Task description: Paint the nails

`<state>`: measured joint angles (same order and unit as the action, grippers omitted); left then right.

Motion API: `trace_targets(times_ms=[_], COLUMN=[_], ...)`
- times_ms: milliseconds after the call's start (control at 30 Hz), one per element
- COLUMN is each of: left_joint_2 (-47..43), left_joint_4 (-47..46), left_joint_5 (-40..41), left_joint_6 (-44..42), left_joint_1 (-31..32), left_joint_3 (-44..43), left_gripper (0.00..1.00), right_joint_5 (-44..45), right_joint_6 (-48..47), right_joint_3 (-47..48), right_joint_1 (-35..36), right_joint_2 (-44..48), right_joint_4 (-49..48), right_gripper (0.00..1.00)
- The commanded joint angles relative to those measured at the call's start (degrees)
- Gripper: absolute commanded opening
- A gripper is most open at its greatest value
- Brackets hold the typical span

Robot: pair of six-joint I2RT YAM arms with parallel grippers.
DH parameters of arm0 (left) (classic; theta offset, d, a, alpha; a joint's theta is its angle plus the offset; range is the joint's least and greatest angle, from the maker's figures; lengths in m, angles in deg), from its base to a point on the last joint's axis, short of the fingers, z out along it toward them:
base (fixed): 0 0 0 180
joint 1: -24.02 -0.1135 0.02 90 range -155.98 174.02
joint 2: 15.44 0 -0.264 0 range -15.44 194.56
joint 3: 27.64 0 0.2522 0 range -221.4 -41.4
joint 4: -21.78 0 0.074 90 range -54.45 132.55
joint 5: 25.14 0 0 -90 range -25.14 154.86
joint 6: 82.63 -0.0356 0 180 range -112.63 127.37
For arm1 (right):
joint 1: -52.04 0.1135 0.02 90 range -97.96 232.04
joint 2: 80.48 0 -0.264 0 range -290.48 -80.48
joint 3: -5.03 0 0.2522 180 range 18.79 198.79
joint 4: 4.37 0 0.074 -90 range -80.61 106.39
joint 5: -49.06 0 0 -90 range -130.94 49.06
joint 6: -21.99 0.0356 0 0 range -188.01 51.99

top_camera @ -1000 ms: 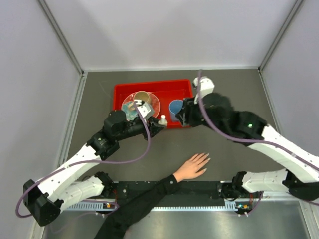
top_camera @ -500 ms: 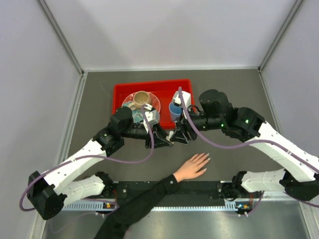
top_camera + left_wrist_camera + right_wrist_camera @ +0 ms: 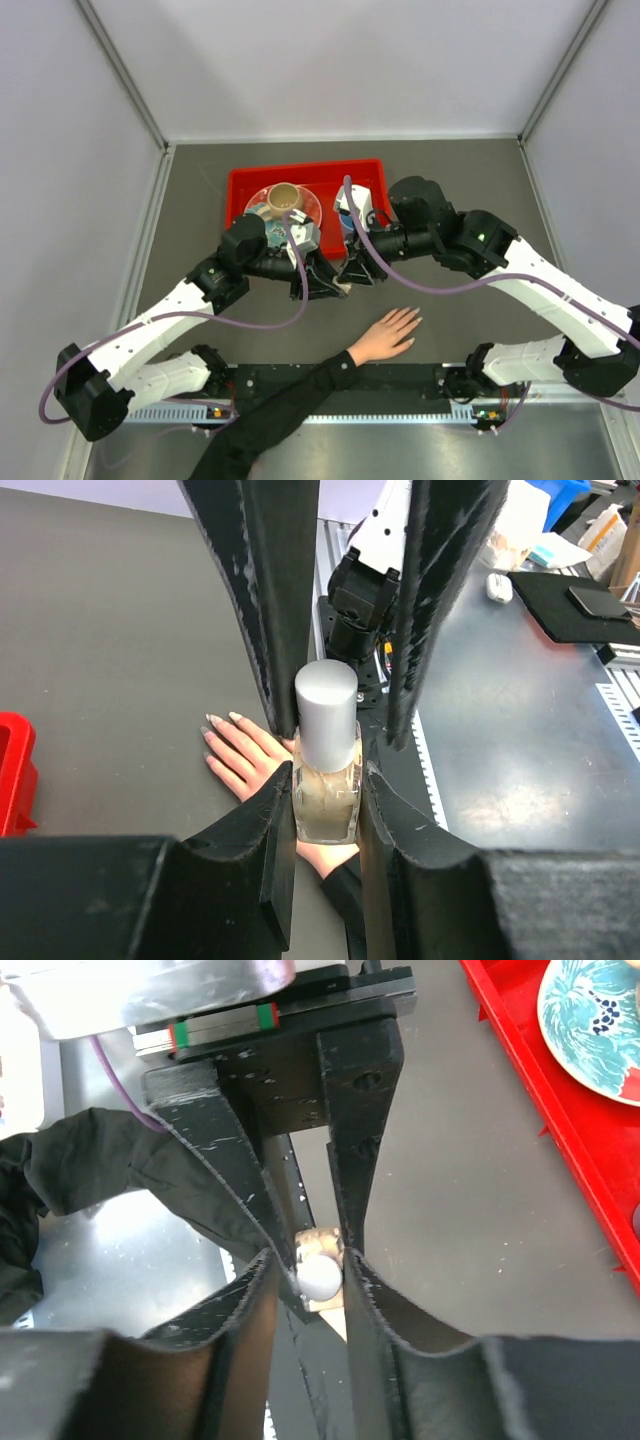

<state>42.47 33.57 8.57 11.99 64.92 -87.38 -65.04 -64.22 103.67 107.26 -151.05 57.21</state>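
A small glass bottle (image 3: 325,800) of pale polish with a silver-white cap (image 3: 326,715) stands upright in my left gripper (image 3: 325,780), which is shut on its body. My right gripper (image 3: 320,1260) comes at it from the other side, its fingers (image 3: 270,630) closing on either side of the cap (image 3: 320,1275). The two grippers meet (image 3: 340,278) high above the table. A light-skinned hand (image 3: 385,335) in a black sleeve lies flat below them, fingers spread, and its pale nails (image 3: 213,720) show beside the bottle.
A red tray (image 3: 300,170) stands at the back with a patterned plate (image 3: 600,1020) and a tan cup (image 3: 284,194) in it. Its near edge (image 3: 540,1090) is close behind my right gripper. The black sleeve (image 3: 280,410) crosses the front rail.
Both grippers came forward from the tray and met over the table. The right gripper's fingers closed in on the bottle's cap. The hand has not moved.
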Motion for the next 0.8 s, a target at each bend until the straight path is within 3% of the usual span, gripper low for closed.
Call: trace_targets(times_ms=[0,133,200,233,267,333,367,433,600,700,733,767], left_joint_2=[0.0,0.3,0.1,-0.2,-0.4,-1.9,-2.6,-4.8,-10.1,-11.6,-11.9,-12.3], left_joint_4=[-3.4,-3.4,-2.8,-2.3,-1.5,-0.6,-0.8,-1.8,-4.5,-4.3,-3.7,-3.0], left_joint_5=[-0.9,-1.0,1.8,3.7,6.9,10.6,12.1,16.1,27.0,34.8,39.5,41.9], left_joint_6=[0.3,0.5,0.5,0.4,-0.1,-0.6,-0.8,-1.2,-1.7,-2.4,-2.6,-3.1], left_joint_1=[0.1,0.1,0.1,0.1,0.1,0.1,0.1,0.1,0.1,0.1,0.1,0.1], left_joint_3=[-2.5,-2.7,-2.9,-3.0,-3.3,-3.2,-2.4,-1.7,1.4,2.1,2.0,2.0], left_gripper=[0.00,0.00,0.00,0.05,0.27,0.52,0.87,0.99,0.99,0.99,0.99,0.99], right_joint_5=[-2.4,-1.2,0.4,4.7,6.8,12.1,13.4,16.3,17.9,28.6,36.8,39.8], right_joint_6=[-1.0,-1.0,-0.1,0.4,0.9,1.7,2.1,3.1,5.7,7.5,8.3,9.8], right_joint_3=[3.0,2.8,2.4,2.0,1.0,-0.5,-2.1,-3.8,-11.6,-15.4,-16.7,-18.9], right_joint_1=[-0.4,-0.4,-0.4,-0.4,-0.3,-0.5,-0.8,-2.4,-10.3,-15.7,-17.3,-22.0], right_joint_2=[-0.3,-0.1,0.1,0.3,0.7,2.1,2.6,4.5,8.6,8.7,8.3,7.7], right_joint_4=[-1.7,-1.8,-1.9,-2.0,-2.5,-3.2,-4.4,-6.0,-12.4,-13.5,-14.5,-14.7], right_gripper=[0.27,0.00,0.00,0.00,0.00,0.00,0.00,0.00,0.00,0.00,0.00,0.00])
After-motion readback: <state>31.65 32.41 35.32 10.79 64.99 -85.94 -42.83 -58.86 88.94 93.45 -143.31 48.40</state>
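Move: The left hand still holds the nail polish bottle by its glass. Its middle is barely 1 cm above the left hand point, and about 2 cm left of and 3 cm below the right hand's. From the right hand, the fake hand lies some 7 cm right, 4 cm back and 29 cm down. The blue cup stands 24 cm ahead, 1 cm right; the red tray's middle is 27 cm ahead, 10 cm left, both roughly 27 cm below. The right fingers shut on the bottle's cap; only then do the left ones spring wide open and let go of the glass. The right hand carries the bottle forward about 11 cm, to the right some 9 cm and somewhat down, towards the tray's near right corner, speeding up and turning clockwise about 35 degrees. The left backs off forward, up and left, turning counter-clockwise. ##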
